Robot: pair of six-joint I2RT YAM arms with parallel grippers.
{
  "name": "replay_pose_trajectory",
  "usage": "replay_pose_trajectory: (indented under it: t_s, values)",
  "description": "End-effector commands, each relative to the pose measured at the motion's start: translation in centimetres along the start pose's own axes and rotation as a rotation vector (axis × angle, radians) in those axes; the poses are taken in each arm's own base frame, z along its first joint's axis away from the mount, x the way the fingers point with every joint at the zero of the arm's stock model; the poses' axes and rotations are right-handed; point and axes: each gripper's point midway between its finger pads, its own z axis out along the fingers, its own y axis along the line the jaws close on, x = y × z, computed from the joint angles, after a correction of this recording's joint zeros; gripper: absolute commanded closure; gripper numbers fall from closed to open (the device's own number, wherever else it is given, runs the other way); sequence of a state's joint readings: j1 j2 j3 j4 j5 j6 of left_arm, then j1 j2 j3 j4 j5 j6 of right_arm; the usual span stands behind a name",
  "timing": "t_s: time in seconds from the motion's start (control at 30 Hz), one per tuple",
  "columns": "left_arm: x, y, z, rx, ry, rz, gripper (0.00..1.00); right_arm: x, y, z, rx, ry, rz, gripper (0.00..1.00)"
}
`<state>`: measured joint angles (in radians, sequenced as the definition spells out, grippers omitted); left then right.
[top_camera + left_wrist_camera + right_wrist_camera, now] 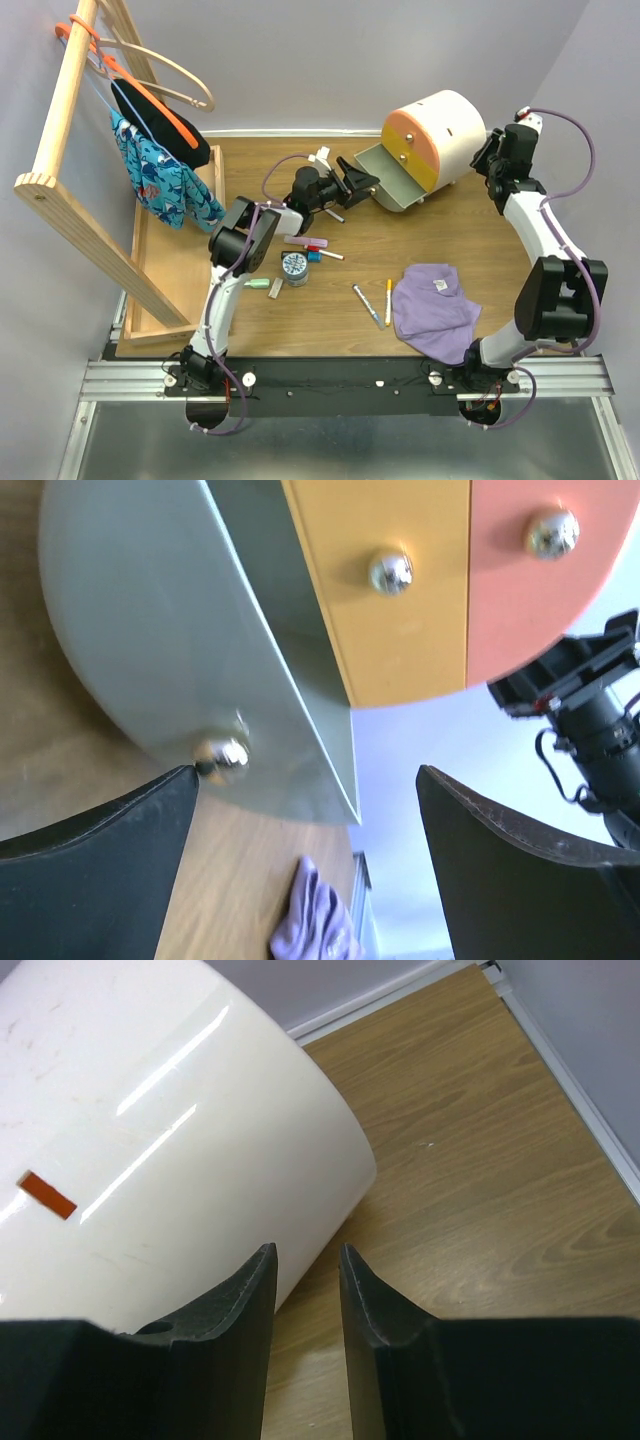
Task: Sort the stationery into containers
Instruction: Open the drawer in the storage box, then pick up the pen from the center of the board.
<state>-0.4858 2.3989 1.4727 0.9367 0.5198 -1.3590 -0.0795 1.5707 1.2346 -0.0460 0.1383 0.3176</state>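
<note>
The cream drawer unit [448,128] lies at the back of the table. Its orange [530,580] and yellow [400,590] drawers are shut, and a grey-green drawer [392,180] is pulled out. My left gripper [357,184] stands wide open just before that drawer's front, its knob [222,752] at one fingertip. My right gripper [308,1255] sits to the right of the unit, jaws slightly apart with nothing between them, one finger against the cream shell [150,1140]. On the table lie a pink bar [304,240], a round patterned jar [295,266] and several pens [368,305].
A purple cloth [435,305] lies at the front right. A long wooden tray [150,262] and a wooden rack [70,100] with hangers and blue clothing stand at the left. A yellow pen [388,300] lies beside the cloth.
</note>
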Motion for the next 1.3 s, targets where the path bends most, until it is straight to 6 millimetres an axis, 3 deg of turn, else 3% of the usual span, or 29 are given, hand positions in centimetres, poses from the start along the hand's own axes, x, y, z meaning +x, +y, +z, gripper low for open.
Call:
replay_pose_trajectory:
  t_s: [0.0,0.07,0.13,0.17,0.3,0.33,0.37,0.4,0.43,0.47,0.5,0.53,0.57,0.63,0.73,0.8,0.83,0.87,0.97,1.03,1.17,1.27]
  values:
    - [0.6,-3.7,-3.3,-0.021,0.073,0.053,0.01,0.1,1.2,-1.6,-0.065,0.008,0.028,0.60]
    - [2.1,-1.6,-5.1,-0.097,0.119,0.053,0.01,0.6,1.1,-2.1,-0.073,0.014,0.040,0.60]
    - [2.6,-1.4,-6.1,-0.123,0.138,0.094,0.01,1.9,1.3,-2.5,-0.101,0.035,0.041,0.59]
    - [2.9,-0.2,-6.6,-0.166,0.161,0.114,0.01,1.7,1.5,-2.9,-0.116,0.025,0.043,0.59]
    - [2.8,-0.6,-7.3,-0.181,0.201,0.245,0.01,2.0,2.6,-4.4,-0.206,0.016,0.032,0.59]
    - [2.7,-2.4,-7.4,-0.159,0.209,0.330,0.01,2.2,2.8,-4.8,-0.220,0.028,0.026,0.59]
    - [3.1,-2.3,-8.0,-0.205,0.245,0.360,0.01,1.9,3.1,-5.3,-0.242,0.021,0.014,0.59]
    - [3.0,-2.6,-8.4,-0.212,0.272,0.499,0.01,2.1,3.5,-6.2,-0.267,0.045,0.007,0.59]
    - [3.5,-5.0,-8.7,-0.191,0.293,0.591,0.01,2.5,3.6,-6.8,-0.278,0.067,0.000,0.59]
    - [4.4,-4.7,-9.8,-0.254,0.350,0.631,0.01,2.4,3.7,-7.3,-0.290,0.069,-0.016,0.58]
    - [4.2,-5.0,-10.4,-0.258,0.383,0.819,0.01,2.8,4.1,-7.8,-0.321,0.086,-0.029,0.56]
    - [4.1,-6.9,-10.9,-0.290,0.360,0.920,0.01,2.6,4.3,-8.8,-0.345,0.082,-0.040,0.55]
    - [4.6,-6.6,-12.2,-0.331,0.394,0.964,0.01,2.6,4.5,-9.3,-0.369,0.080,-0.064,0.54]
    - [3.7,-8.6,-13.6,-0.363,0.347,1.042,0.01,3.0,5.7,-11.0,-0.457,0.091,-0.093,0.44]
    - [3.1,-9.0,-15.8,-0.455,0.319,1.033,0.01,3.7,6.8,-12.6,-0.535,0.112,-0.165,0.39]
    - [2.6,-8.0,-17.4,-0.529,0.315,1.069,0.01,4.0,8.0,-13.9,-0.603,0.100,-0.246,0.38]
    - [2.4,-8.9,-18.1,-0.518,0.306,1.117,0.01,4.6,8.7,-14.6,-0.643,0.108,-0.279,0.38]
    - [2.1,-7.9,-19.1,-0.547,0.323,1.178,0.01,4.7,8.8,-14.9,-0.667,0.095,-0.329,0.38]
    - [1.3,-7.9,-21.0,-0.585,0.339,1.267,0.01,6.2,11.7,-16.7,-0.793,0.101,-0.475,0.36]
    - [0.5,-8.6,-21.7,-0.594,0.322,1.329,0.01,7.4,12.9,-16.9,-0.824,0.134,-0.526,0.35]
    - [-0.7,-9.2,-22.6,-0.655,0.305,1.394,0.01,7.8,13.7,-16.1,-0.852,0.190,-0.576,0.36]
    - [-1.2,-8.4,-24.3,-0.752,0.396,1.412,0.05,8.2,14.4,-15.7,-0.879,0.192,-0.640,0.37]
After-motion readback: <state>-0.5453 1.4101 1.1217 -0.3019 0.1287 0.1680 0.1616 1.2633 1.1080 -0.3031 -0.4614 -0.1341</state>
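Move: The open drawer's knob is only some 2 cm ahead of the left hand, 1 cm right and 3 cm below. That hand is bound for the purple highlighter, about 12 cm back, 18 cm left and 8 cm down, with the purple-capped marker 6 cm beyond it and 2 cm farther left. From the right hand the drawer's middle lies roughly 6 cm ahead, 23 cm left and 13 cm lower; the storage box's middle is about 14 cm ahead, 8 cm left and 6 cm down. Already off the knob and wide open, the left hand backs away from the drawer about 14 cm while drifting left, climbs, then swings on left (some 17 cm in all) and sinks partway, the wrist rolling its left side up and tipping the fingers from level to slanting down over the loose markers. The right hand leaves the box's right side, going left some 18 cm and back about 12 to hover high near the drawer's near side, turning roughly 55 degrees counter-clockwise while its fingers open wider. ##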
